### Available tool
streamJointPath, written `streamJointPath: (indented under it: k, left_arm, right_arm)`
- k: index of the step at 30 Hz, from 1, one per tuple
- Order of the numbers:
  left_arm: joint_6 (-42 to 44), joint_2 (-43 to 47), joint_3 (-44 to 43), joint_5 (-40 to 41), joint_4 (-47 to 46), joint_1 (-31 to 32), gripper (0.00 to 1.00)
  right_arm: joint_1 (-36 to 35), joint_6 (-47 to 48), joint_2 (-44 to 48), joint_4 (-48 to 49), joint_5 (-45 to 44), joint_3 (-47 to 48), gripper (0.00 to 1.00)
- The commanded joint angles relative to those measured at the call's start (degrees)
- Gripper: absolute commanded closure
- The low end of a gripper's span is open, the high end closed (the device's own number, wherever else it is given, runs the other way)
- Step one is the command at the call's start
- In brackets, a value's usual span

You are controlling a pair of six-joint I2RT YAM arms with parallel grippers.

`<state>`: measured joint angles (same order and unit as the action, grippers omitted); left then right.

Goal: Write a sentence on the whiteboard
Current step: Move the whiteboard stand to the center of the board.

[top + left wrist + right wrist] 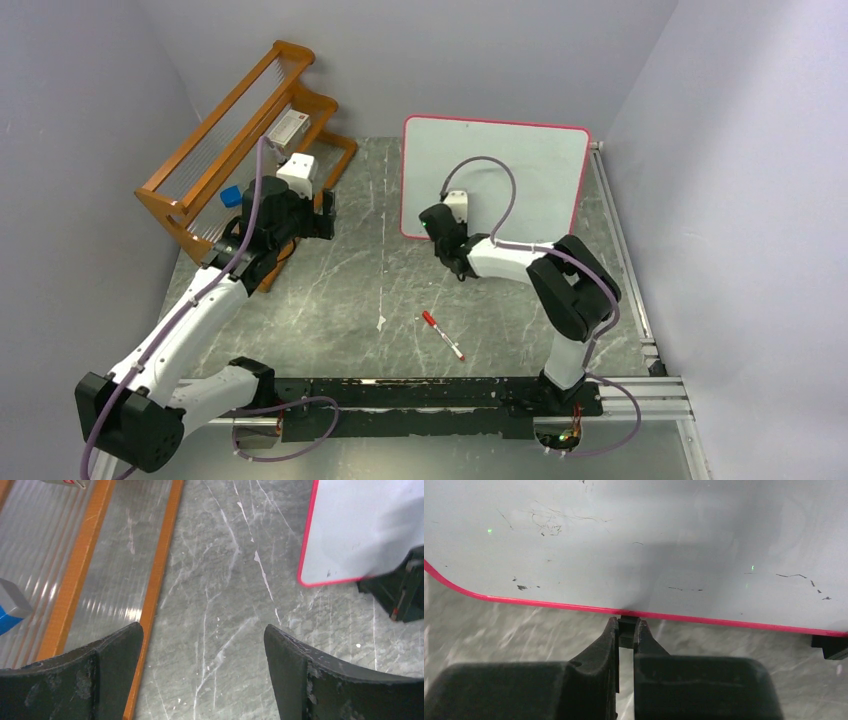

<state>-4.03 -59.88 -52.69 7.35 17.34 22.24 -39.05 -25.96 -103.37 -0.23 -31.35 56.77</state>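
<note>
The whiteboard, white with a red-pink frame, stands at the back of the table, leaning back. My right gripper is at its lower left edge. In the right wrist view the right gripper is shut on the board's small black foot, just under the red frame. The board's face shows only faint dark scuffs; the sentence is out of view. My left gripper hangs open above the table to the left of the board, and nothing sits between the left gripper's fingers.
A red-capped marker lies on the grey table in front of the board. An orange wooden rack holding a blue eraser stands at the back left; its rail runs beside my left fingers. A second black foot shows at the right.
</note>
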Motion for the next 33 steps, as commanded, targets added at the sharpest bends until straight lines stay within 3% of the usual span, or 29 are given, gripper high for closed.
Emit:
streamJointPath:
  k: [1, 15, 33]
  left_arm:
    - [-0.4, 2.1, 0.0, 3.3, -0.7, 0.0, 0.06]
    - [-1.5, 6.2, 0.6, 7.9, -0.6, -0.4, 0.06]
    - [-1.7, 8.8, 1.1, 7.9, -1.2, -1.1, 0.06]
  right_arm:
    - [-6.2, -1.8, 3.2, 1.2, 0.8, -2.4, 1.0]
    - [-20.5, -5.3, 9.5, 0.8, -1.3, -8.3, 1.0]
    - [-25.2, -0.9, 12.6, 5.0, 3.0, -12.9, 1.0]
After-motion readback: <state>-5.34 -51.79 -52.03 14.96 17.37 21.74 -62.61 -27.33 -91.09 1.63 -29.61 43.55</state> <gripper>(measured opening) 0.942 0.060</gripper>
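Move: The right hand already pinches the black foot under the whiteboard's near edge. The clear table middle it is taken to lies about 14 cm back and 9 cm to its left. The whiteboard's middle is some 12 cm ahead, 9 cm right and 7 cm up; the marker about 25 cm back and 3 cm left, the white scrap 22 cm back and 15 cm left. From the left hand, that table middle is roughly 10 cm back, 20 cm right and 21 cm below. Keeping its pinch on the whiteboard's foot, the right hand drags the stand level over the table, back and to the left at first, then almost straight back and slowing, some 15 cm back and 9 cm left in all, while turning about 25 degrees counter-clockwise. The empty left hand, fingers staying open, rises about 4 cm and edges 3 cm left, tipping slightly upward. ##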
